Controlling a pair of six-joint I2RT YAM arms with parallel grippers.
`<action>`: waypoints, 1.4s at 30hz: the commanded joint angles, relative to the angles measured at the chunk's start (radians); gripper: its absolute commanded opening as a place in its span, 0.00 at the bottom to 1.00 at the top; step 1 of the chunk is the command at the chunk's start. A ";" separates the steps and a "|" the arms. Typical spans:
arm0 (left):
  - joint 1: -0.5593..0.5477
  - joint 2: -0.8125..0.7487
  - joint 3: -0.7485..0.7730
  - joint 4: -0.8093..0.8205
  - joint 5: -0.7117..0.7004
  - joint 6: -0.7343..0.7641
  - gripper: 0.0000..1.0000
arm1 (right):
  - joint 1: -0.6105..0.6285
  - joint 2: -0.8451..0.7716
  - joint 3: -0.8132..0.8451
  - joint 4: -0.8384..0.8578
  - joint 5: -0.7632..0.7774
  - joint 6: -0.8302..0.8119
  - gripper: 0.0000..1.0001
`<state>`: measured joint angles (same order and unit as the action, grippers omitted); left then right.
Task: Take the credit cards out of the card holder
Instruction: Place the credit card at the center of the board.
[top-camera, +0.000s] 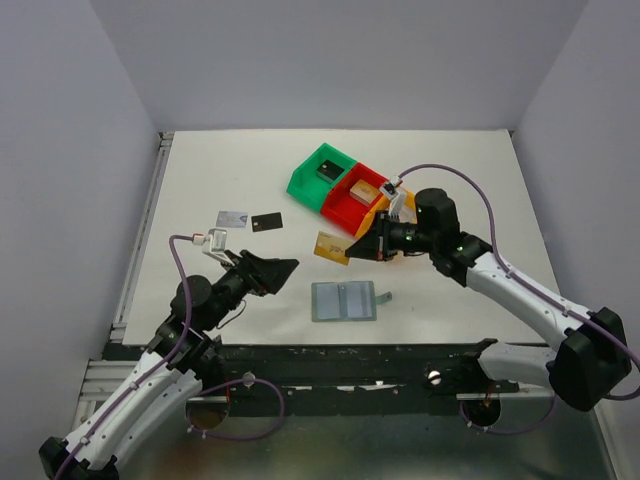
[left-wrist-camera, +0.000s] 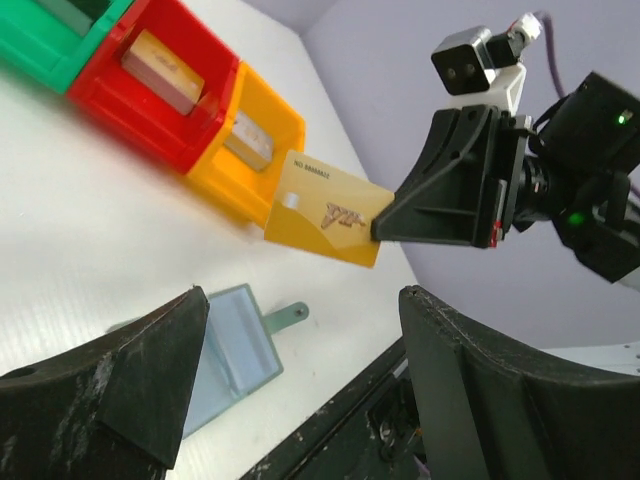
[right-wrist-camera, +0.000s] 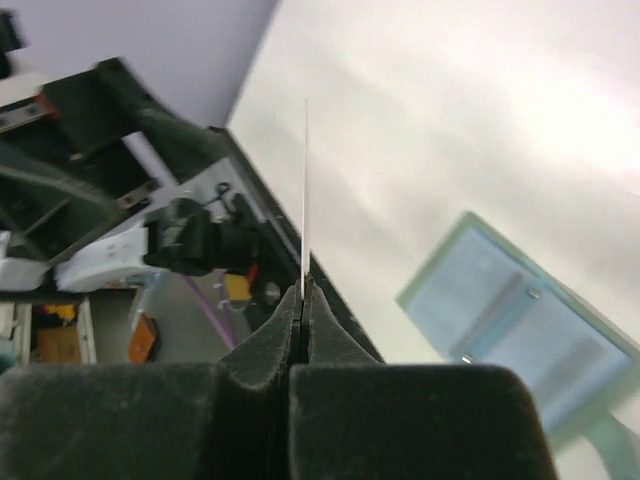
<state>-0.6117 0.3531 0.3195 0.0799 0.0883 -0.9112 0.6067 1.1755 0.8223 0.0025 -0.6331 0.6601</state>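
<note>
The grey-blue card holder (top-camera: 343, 301) lies open and flat on the white table near the front edge; it also shows as the card holder (left-wrist-camera: 235, 345) and the card holder (right-wrist-camera: 520, 320). A silver-grey card (top-camera: 232, 218) and a black card (top-camera: 267, 222) lie side by side on the table, left of centre. My right gripper (top-camera: 358, 243) is shut on one short edge of the tan-gold card (top-camera: 332, 246), holding it in the air above the table. That gold card (left-wrist-camera: 325, 208) faces the left wrist camera and is seen edge-on as the gold card (right-wrist-camera: 305, 190) between my right gripper (right-wrist-camera: 303, 290). My left gripper (left-wrist-camera: 300, 292) stands open and holds nothing, just left of the gold card (top-camera: 285, 268).
A row of joined bins stands at the back right: green (top-camera: 322, 172), red (top-camera: 350, 198) and orange (left-wrist-camera: 262, 150), with small blocks inside. The right arm reaches over the orange bin. A black rail (top-camera: 350, 352) runs along the table's front edge.
</note>
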 joint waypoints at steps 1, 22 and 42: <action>0.006 0.021 0.033 -0.184 -0.010 0.043 0.86 | -0.091 0.070 0.078 -0.344 0.039 -0.161 0.00; 0.009 0.073 0.015 -0.167 0.036 0.035 0.84 | -0.121 0.504 0.288 -0.331 -0.088 -0.200 0.00; 0.009 0.093 0.007 -0.174 0.028 0.034 0.84 | -0.022 0.840 0.630 -0.406 0.044 -0.155 0.00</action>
<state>-0.6083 0.4473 0.3325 -0.0990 0.1055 -0.8795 0.5690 1.9663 1.3861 -0.3553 -0.6212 0.4965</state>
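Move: The gold credit card is already pinched in the right hand. The bare spot for it, right of the black card, is about 18 cm ahead, 12 cm to the left and 20 cm below that hand. The black card lies some 20 cm ahead and 22 cm left of the right hand, the card holder about 4 cm back and 1 cm left, the red bin roughly 28 cm ahead and 3 cm right. From the left hand, the spot is about 25 cm ahead, 5 cm right and 21 cm down. The gold credit card, kept pinched by one end in the right hand, goes down about 14 cm and 10 cm forward towards the centre of the board: first a steep drop drifting right, then forward and left with a slower sinking. That wrist tips the fingers some 20 degrees further down and rolls. The empty left hand sinks about 6 cm, fingers still open. ##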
